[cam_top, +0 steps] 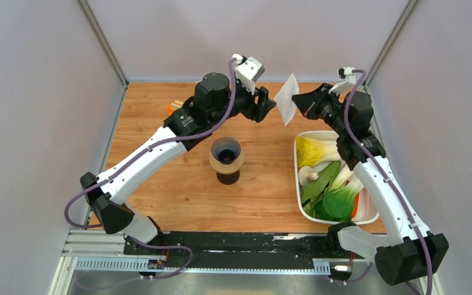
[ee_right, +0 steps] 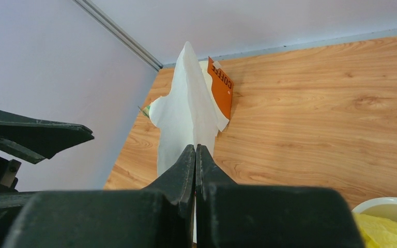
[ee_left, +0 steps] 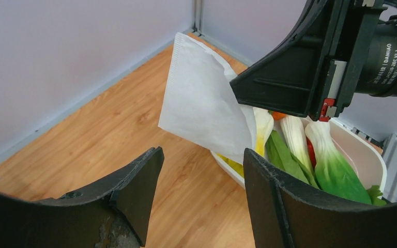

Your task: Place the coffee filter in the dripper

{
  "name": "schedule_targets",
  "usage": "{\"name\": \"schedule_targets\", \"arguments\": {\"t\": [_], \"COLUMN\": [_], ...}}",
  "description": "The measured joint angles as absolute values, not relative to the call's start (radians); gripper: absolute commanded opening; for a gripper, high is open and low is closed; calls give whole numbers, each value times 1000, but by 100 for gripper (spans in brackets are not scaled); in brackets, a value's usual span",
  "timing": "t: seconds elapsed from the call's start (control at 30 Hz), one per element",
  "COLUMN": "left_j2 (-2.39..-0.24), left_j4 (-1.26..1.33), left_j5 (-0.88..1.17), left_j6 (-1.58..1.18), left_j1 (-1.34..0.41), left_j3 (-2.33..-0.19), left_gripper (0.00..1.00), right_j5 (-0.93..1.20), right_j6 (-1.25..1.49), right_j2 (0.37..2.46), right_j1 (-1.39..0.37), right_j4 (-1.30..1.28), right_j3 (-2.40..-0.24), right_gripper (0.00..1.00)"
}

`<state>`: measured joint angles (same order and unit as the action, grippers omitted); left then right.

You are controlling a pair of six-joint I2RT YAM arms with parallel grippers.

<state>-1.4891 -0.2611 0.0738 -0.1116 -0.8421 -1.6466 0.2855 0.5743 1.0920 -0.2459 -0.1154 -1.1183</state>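
Observation:
The white paper coffee filter (cam_top: 287, 99) hangs in the air at the back of the table, pinched flat at one edge by my right gripper (cam_top: 296, 100), which is shut on it. In the right wrist view the filter (ee_right: 186, 116) rises straight out of the closed fingertips (ee_right: 195, 150). My left gripper (cam_top: 271, 106) faces it from the left, open, with nothing between its fingers. In the left wrist view the filter (ee_left: 201, 103) hangs just beyond the open fingers (ee_left: 202, 155). The dark ribbed dripper (cam_top: 226, 149) sits on a brown pot (cam_top: 227, 166) mid-table, below both grippers.
A white tray (cam_top: 369, 215) of toy vegetables lies at the right, under the right arm. An orange coffee packet (ee_right: 221, 88) lies at the back left of the table. Grey walls close in the left, back and right sides.

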Motion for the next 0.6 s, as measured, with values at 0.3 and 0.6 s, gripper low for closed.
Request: {"name": "schedule_targets", "arguments": {"t": [0.3,0.6], "left_j2": [-1573,-1652], "left_j4": [-273,-274], "left_j5": [-1,-73], "left_j6": [-105,-100], "left_j1": [-923,-949], "left_j3": [-1674,-1740], "left_gripper": [68,62], "right_j5": [247,200], "right_j6": [586,586], "right_j2": [1100,1100], "right_j1": [-275,-301], "right_j4": [-114,-112], "right_j3": [-1110,-1110], "right_gripper": [0,0]}}
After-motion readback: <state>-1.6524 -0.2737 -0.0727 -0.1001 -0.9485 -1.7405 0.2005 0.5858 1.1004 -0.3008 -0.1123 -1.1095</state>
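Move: The filter, pinched at its edge in the right hand, has its middle about 4 cm ahead of the left hand, 5 cm to its right and some 3 cm lower. The dripper stands roughly 8 cm back, 13 cm left and 19 cm below the left hand. From the right hand, the filter's middle is about 1 cm ahead and 3 cm left, at the same height. Open-fingered, the left hand moves about 5 cm right and 4 cm down, towards the filter the right keeps pinching. ##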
